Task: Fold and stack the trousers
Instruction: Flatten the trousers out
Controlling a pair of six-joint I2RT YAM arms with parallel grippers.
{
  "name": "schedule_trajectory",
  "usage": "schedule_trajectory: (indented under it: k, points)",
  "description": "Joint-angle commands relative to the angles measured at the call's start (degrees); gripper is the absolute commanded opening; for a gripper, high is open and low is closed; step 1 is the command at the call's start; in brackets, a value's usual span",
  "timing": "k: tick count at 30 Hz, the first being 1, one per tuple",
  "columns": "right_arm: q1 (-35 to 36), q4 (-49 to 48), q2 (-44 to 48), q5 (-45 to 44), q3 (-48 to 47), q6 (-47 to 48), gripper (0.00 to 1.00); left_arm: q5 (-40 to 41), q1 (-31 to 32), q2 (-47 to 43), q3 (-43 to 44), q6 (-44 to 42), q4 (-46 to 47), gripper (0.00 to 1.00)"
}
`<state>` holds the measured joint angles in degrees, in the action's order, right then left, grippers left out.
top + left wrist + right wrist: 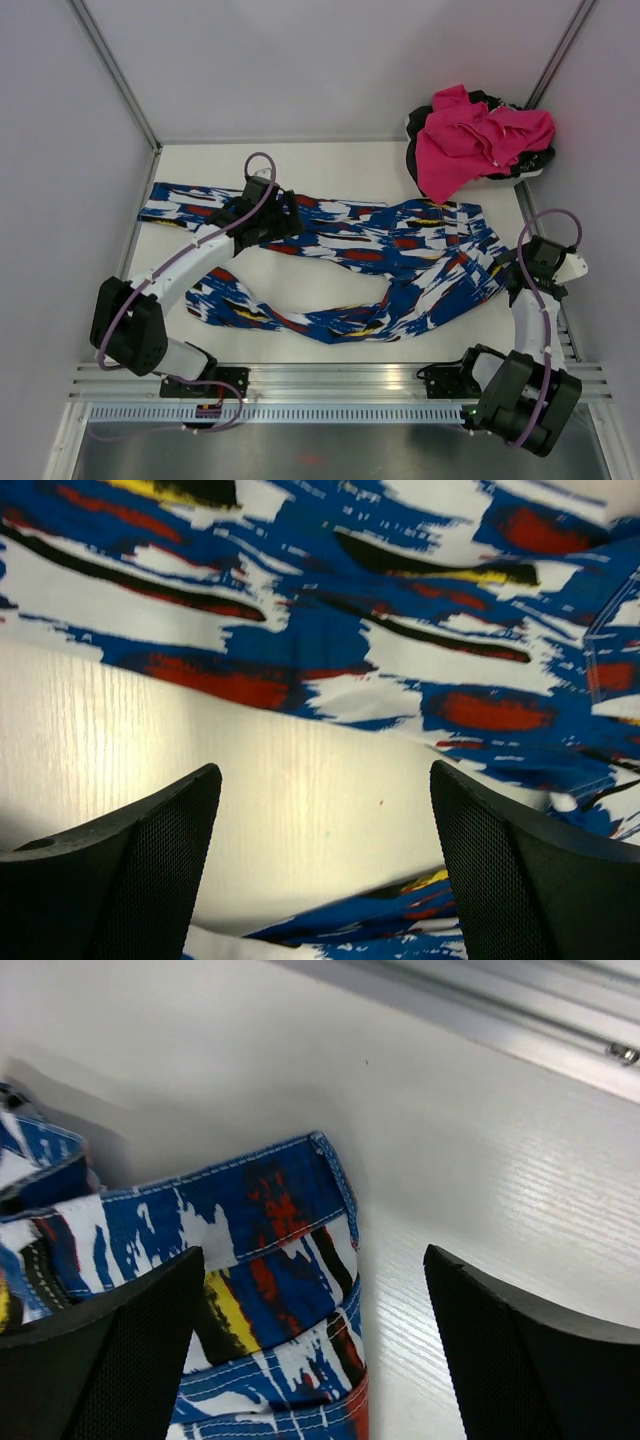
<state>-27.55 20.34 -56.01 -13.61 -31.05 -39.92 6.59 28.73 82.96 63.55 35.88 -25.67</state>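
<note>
The trousers lie spread on the white table, with the waist at the right and both legs running left. The upper leg lies fairly straight and the lower leg curves toward the front. My left gripper hovers over the upper leg. In the left wrist view this gripper is open, with bare table between its fingers and the patterned fabric just beyond. My right gripper is at the waist's right edge. In the right wrist view it is open over the waistband corner, holding nothing.
A crumpled pink garment lies on a dark item at the back right corner. An aluminium rail runs along the near edge by the arm bases. Grey walls and metal frame posts enclose the table.
</note>
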Motion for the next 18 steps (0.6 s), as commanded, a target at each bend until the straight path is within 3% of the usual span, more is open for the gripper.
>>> schedule_trajectory:
  k: [1,5,7,14,15,16,18]
  points:
    - [-0.5,-4.9,-2.5,1.7,1.2,-2.4,0.95,-1.6,0.1,-4.7,-2.5,-1.7,1.3,0.90]
    - [-0.5,-14.1,-1.7,2.0,5.5,-1.4,0.77,-1.0,0.2,-7.5,-7.5,-1.1,1.9,0.91]
    - [-0.5,-18.9,-1.4,3.8,7.7,-1.1,0.75,-1.4,0.2,-7.8,-8.6,-0.9,2.0,0.91]
    - [-0.5,-19.5,-7.4,5.0,7.5,2.1,0.74,-0.9,0.1,-8.1,-10.3,-1.5,0.1,0.91]
    - [-0.5,-19.9,-8.7,5.2,7.5,2.9,0.68,-0.5,0.1,-8.2,-10.4,-1.8,-0.1,0.91]
    - [-0.5,-19.9,-9.2,6.1,7.1,3.5,0.35,-0.5,0.1,-8.2,-10.2,-1.9,-0.3,0.91]
    - [-0.5,-18.9,-9.7,7.4,5.7,6.2,0.03,-0.5,0.1,-8.3,-9.4,-2.6,-1.6,0.91]
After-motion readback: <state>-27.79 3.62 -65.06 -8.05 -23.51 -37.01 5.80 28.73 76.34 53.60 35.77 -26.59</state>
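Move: The waistband's near corner lies about 6 cm below the right hand, some 2 cm ahead and 1 cm to its left. The pink pile is roughly 35 cm straight ahead of this hand, and the right table rail is level with it, about 9 cm to its right. For the left hand, the near leg lies some 17 cm back, 5 cm left and 13 cm below; the far leg is about 8 cm straight ahead and equally low. The waistband's near corner gets pinched by the right hand, which sinks about 5 cm onto it, easing slightly forward, its wide-open fingers part-closing on the way and then shutting fast on the cloth at the end. Meanwhile the left hand, still open and empty, draws back about 4 cm, sinking some 3 cm and shifting a little left, towards the near leg. ##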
